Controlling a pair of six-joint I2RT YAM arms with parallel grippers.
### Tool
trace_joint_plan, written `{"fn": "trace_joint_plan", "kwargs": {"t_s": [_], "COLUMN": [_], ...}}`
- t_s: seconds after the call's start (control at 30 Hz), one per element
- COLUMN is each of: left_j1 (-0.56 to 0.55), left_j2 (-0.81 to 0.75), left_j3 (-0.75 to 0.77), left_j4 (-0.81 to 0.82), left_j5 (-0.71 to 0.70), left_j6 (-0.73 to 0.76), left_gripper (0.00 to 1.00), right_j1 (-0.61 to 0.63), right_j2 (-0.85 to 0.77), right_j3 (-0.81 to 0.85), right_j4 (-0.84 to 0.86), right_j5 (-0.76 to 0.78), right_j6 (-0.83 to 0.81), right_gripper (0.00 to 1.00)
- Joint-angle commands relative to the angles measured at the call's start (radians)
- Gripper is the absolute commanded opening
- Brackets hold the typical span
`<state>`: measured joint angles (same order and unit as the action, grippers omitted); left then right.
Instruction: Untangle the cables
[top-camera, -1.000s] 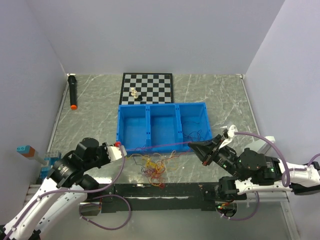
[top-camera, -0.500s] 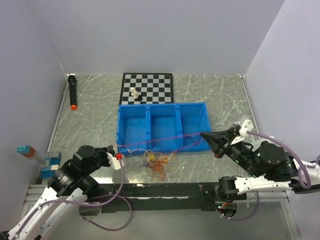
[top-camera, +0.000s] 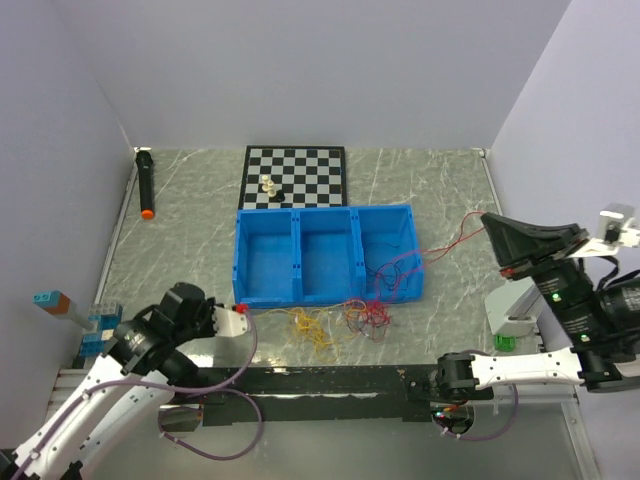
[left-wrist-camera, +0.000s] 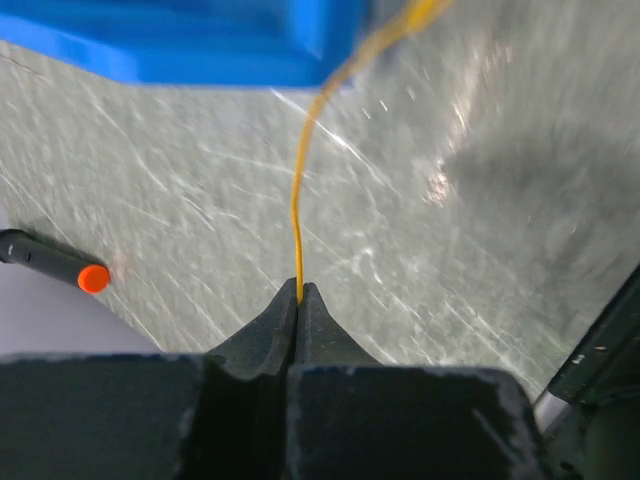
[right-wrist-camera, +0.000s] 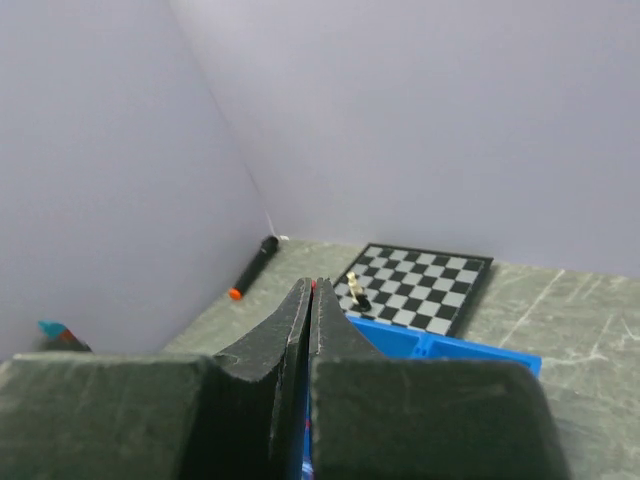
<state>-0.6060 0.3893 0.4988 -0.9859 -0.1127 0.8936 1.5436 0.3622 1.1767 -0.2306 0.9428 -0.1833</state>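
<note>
The cables lie in front of the blue bin as two loose clumps, an orange-yellow one (top-camera: 310, 326) and a red-magenta and dark one (top-camera: 370, 315). My left gripper (top-camera: 238, 310) sits low at the left of them, shut on an orange-yellow strand (left-wrist-camera: 297, 200) that runs from its tips (left-wrist-camera: 299, 291) toward the bin. My right gripper (top-camera: 487, 219) is raised at the right, shut on a red strand (top-camera: 455, 238) that stretches down to the red clump. In the right wrist view only a red speck shows at the closed tips (right-wrist-camera: 312, 287).
A blue three-compartment bin (top-camera: 325, 212) stands mid-table, with a chessboard (top-camera: 296, 175) and chess pieces (top-camera: 268, 185) behind it. A black marker with an orange tip (top-camera: 146, 184) lies at the far left. Toy blocks (top-camera: 70, 315) sit at the near left edge.
My right gripper has risen and swung right, drawing the red strand out. The single bunch has split into a yellow clump and a red clump. My left gripper has pulled back slightly left.
</note>
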Motion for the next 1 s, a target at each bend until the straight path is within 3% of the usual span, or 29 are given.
{"fn": "trace_joint_plan", "kwargs": {"t_s": [0.0,0.13,0.33,0.43,0.53,0.63,0.83,0.97], "left_j1": [0.003,0.005,0.003,0.002,0.003,0.003,0.003,0.002], "left_j2": [0.120,0.129,0.158,0.195,0.256,0.324,0.372,0.463], "left_j3": [0.135,0.066,0.138,0.242,0.380,0.551,0.653,0.688], "left_j4": [-0.031,-0.028,-0.010,-0.005,-0.005,0.025,0.323,0.420], "left_j5": [0.103,0.049,0.099,0.154,0.240,0.370,0.632,0.752], "left_j6": [-0.078,-0.022,-0.083,-0.128,-0.194,-0.309,-0.591,-0.708], "left_gripper": [0.01,0.02,0.30,0.47,0.79,0.97,0.97,0.97], "right_j1": [-0.004,-0.004,-0.004,-0.004,-0.002,-0.004,-0.002,-0.004], "right_j2": [0.053,0.089,0.188,0.240,0.290,0.352,0.494,0.563], "right_j3": [-0.012,0.034,0.115,0.152,0.202,0.254,0.365,0.383], "right_j4": [0.002,0.004,-0.024,-0.012,0.005,0.023,0.065,0.112], "right_j5": [0.004,-0.025,-0.088,-0.117,-0.154,-0.196,-0.288,-0.341], "right_j6": [-0.031,-0.053,-0.053,-0.073,-0.099,-0.122,-0.137,-0.134], "right_gripper": [0.00,0.00,0.00,0.00,0.00,0.00,0.00,0.00]}}
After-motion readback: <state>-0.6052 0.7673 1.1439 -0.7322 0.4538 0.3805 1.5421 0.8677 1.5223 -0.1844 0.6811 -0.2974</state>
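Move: The left hand, holding the end of the yellow cable, has the yellow tangle about 24 cm to its right, level fore and aft and 8 cm below; the blue tray's left compartment lies some 13 cm right and 15 cm ahead. The right hand holds the red cable high up, with the red tangle about 14 cm left, straight below by roughly 47 cm; from that hand, the yellow tangle is 25 cm left and the tray's right compartment 10 cm left, 16 cm ahead. The left fingers open wide and let go of the yellow cable almost on the spot, then the hand climbs about 23 cm and swings 15 cm to the right towards the raised red strand, rolling its left side down by nearly 50 degrees. Meanwhile the right hand keeps its pinch on the red cable and carries it some 14 cm left and 8 cm higher, over the tray side of the table, turning gently counter-clockwise and tipping its fingers further up. ##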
